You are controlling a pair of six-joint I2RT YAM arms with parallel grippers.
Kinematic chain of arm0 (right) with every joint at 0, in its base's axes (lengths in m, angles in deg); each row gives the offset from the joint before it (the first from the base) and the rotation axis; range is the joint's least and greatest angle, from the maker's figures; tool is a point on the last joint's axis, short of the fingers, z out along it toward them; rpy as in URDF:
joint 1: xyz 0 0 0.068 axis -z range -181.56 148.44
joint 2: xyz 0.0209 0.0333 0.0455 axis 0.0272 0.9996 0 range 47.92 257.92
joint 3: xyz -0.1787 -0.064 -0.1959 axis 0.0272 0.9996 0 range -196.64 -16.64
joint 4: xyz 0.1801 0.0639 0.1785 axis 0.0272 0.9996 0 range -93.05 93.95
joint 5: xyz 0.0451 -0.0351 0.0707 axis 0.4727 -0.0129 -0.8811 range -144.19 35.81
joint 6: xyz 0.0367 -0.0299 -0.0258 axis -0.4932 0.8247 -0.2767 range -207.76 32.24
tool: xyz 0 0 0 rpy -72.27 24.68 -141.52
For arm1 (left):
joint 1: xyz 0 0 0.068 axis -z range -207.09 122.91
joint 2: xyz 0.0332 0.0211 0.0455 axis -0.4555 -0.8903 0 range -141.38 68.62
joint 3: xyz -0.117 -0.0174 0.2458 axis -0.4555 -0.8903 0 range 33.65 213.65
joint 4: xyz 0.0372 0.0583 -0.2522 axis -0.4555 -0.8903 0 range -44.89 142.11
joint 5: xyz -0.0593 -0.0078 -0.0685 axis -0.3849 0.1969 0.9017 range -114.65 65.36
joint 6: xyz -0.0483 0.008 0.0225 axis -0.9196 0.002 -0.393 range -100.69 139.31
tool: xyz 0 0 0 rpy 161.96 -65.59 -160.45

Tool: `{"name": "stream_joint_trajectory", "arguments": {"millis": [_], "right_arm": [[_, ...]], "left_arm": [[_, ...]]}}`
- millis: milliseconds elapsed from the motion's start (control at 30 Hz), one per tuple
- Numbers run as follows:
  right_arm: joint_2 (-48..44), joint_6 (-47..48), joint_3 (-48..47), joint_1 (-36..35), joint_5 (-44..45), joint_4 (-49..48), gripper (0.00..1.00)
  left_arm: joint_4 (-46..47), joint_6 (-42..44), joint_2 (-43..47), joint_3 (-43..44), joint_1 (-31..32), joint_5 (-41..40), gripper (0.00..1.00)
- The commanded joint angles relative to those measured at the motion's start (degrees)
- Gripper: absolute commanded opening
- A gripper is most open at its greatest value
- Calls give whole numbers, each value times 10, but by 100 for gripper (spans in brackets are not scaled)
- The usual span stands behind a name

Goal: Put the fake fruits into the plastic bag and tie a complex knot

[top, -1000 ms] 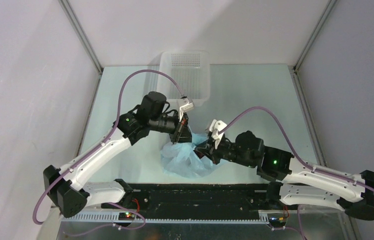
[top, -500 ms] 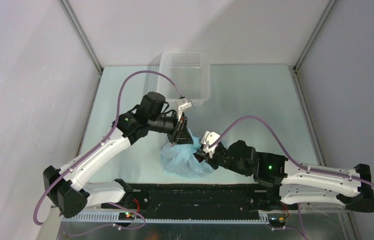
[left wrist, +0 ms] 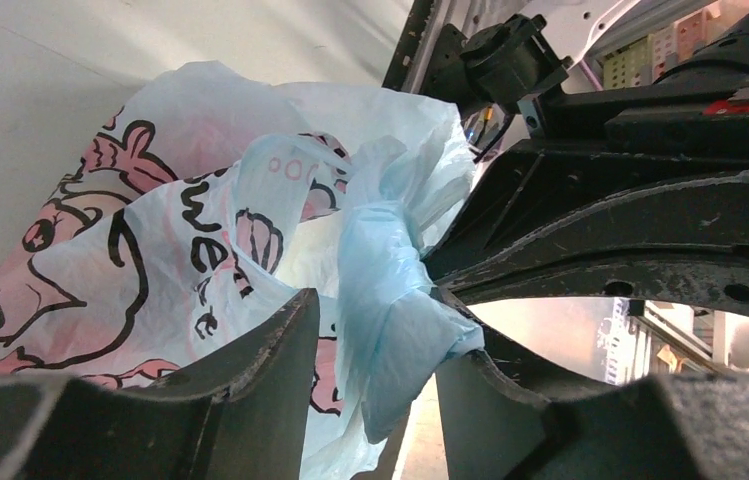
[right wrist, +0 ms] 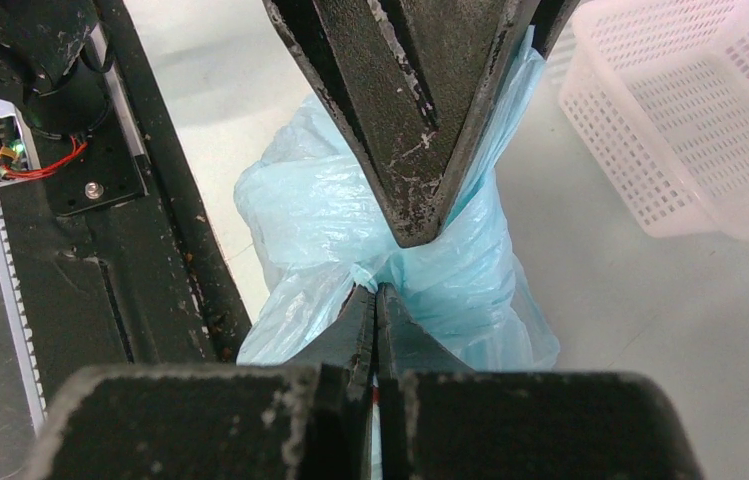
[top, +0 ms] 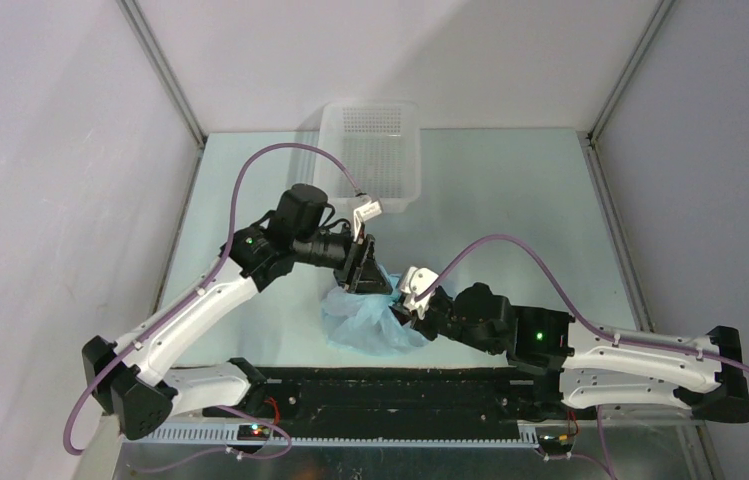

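Observation:
The light-blue plastic bag (top: 370,325) lies bunched on the table just in front of the arms' base. Its pink and black print shows in the left wrist view (left wrist: 150,260). The fake fruits are hidden. The bag's top is gathered into a twisted knot (left wrist: 382,240) with a loose tail hanging down. My left gripper (left wrist: 380,330) stands open around that tail, and it points mostly sideways at the gathering from the left. My right gripper (right wrist: 376,292) is shut, its tips pinching the gathered plastic from the right side (top: 412,308).
A white perforated basket (top: 375,150) stands at the back of the table, also seen in the right wrist view (right wrist: 690,110). The black base rail (top: 400,385) runs close by the near side of the bag. Both grippers crowd together over the bag's top.
My left gripper has gone from shut to open, releasing the plastic tail. My right gripper turned a little, nearly in place, still shut on the plastic.

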Motion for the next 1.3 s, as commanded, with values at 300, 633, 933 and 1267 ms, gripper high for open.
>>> {"name": "stream_joint_trajectory", "arguments": {"millis": [300,633,933,1267], "right_arm": [[-2,9,-1,-5,5,-4,0],[0,12,-1,-7,4,6,0],[-11,0,-1,-12,4,50,0],[-83,-61,-65,7,-55,113,81]], "left_arm": [[29,-37,8,5,-3,29,54],[32,-37,-16,3,-4,3,22],[92,-53,4,-25,-3,2,0],[153,15,66,-74,-3,12,0]]}}
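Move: The twisted bunch of the plastic bag stands between the half-open left fingers, about 1 cm below and 1 cm to the right of that hand's point. From the right hand, which already pinches a fold of the bag, this bunch lies some 4 cm ahead and 2 cm to the left, at nearly the same height. The bag's fruit-filled body sits roughly 15 cm below the left hand and about 3 cm to its left, level with it fore and aft. The bag's twisted bunch gets pinched by the left fingers, which close fully while that hand dips nearly 2 cm and then rises about as far again. The right hand holds its fold still until the left is shut, sinks about 1 cm with it, then opens wide, lets go and draws off to the right and back, some 3 cm. ##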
